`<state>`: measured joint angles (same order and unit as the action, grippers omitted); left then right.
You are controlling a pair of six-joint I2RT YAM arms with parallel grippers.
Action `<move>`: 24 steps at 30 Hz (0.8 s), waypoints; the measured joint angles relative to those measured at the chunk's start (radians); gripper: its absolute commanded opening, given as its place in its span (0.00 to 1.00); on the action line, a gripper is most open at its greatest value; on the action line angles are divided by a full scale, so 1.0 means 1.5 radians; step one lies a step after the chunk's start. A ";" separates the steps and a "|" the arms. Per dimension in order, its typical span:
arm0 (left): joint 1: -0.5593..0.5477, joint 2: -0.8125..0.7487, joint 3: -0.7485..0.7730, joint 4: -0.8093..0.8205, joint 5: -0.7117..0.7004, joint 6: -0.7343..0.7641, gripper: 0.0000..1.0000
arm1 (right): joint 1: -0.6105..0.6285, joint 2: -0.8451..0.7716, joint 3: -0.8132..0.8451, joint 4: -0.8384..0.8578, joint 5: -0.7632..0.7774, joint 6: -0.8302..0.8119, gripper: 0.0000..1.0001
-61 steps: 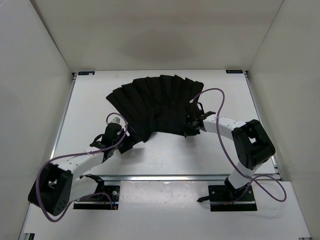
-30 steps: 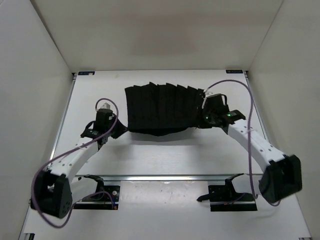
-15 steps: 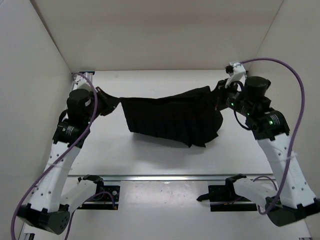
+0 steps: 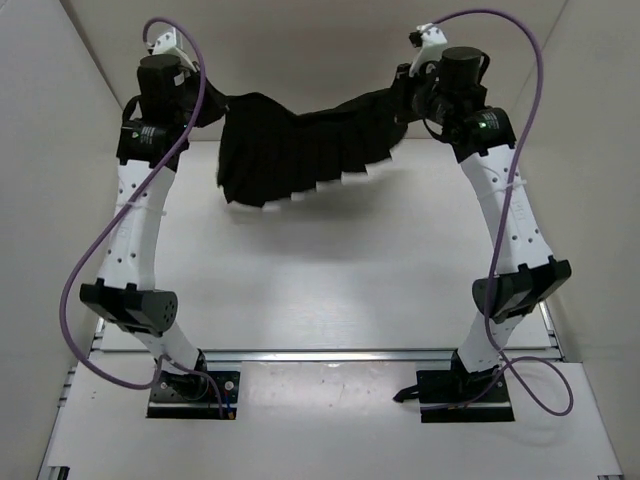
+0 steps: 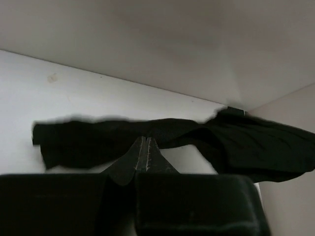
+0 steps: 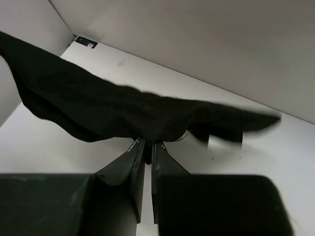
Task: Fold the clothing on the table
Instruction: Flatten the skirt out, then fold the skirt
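The clothing (image 4: pixel 300 140), a black pleated garment, hangs in the air above the far part of the white table (image 4: pixel 330 270), stretched between both raised arms. My left gripper (image 4: pixel 208 107) is shut on its left end and my right gripper (image 4: pixel 400 98) is shut on its right end. The cloth sags in the middle and its pleated hem hangs lowest at the left. In the left wrist view the clothing (image 5: pixel 206 140) runs across beyond the closed left gripper (image 5: pixel 144 139). The right wrist view shows the clothing (image 6: pixel 98 110) bunched at the tips of the right gripper (image 6: pixel 146 144).
Pale upright walls (image 4: pixel 70 120) close in the table on the left, back and right. Metal rails (image 4: pixel 330 352) run along the table's edges, and the arm bases (image 4: pixel 190 385) are bolted at the near edge. Purple cables (image 4: pixel 560 110) loop from both arms.
Both arms have risen high and moved toward the back wall, lifting the clothing off the table. It now hangs stretched between them in the air.
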<state>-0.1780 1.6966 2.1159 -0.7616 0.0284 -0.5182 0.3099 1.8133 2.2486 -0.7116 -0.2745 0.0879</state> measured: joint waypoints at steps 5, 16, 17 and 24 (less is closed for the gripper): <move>0.007 -0.148 -0.189 0.055 -0.017 0.014 0.00 | -0.038 -0.103 -0.161 0.067 -0.022 0.007 0.00; -0.025 -0.296 -0.908 0.233 0.037 -0.053 0.00 | -0.058 -0.127 -0.761 0.205 -0.074 0.103 0.00; -0.035 -0.309 -0.966 0.239 0.047 -0.063 0.00 | -0.059 -0.139 -0.827 0.210 -0.080 0.125 0.00; -0.108 -0.470 -1.097 0.195 0.030 -0.091 0.00 | -0.044 -0.338 -1.046 0.146 -0.018 0.198 0.00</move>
<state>-0.3405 0.9913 0.4698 -0.4694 0.0731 -0.6544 0.2436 1.3060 0.6796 -0.4927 -0.3008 0.3847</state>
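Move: Both hands hold the skirt in the air by its waistband corners. The bare table patch where the left corner will go lies about 26 cm back from the left hand, level with it sideways, and 40 cm below. The right corner's patch lies some 22 cm back, 8 cm left and 40 cm below the right hand. The skirt's middle hangs roughly 12 cm below the hands and a few cm ahead, about 17 cm to the left hand's right and 19 cm to the right hand's left. Down and back together in one fast sweep, both hands swing the skirt's waistband from high over the far side to just above the table, dropping nearly 40 cm and then drawing about 25 cm towards the bases. The right hand also drifts left, still pinching its corner. Both wrists tip fingers-down, the right one further, about 55 degrees; both grippers stay shut. ##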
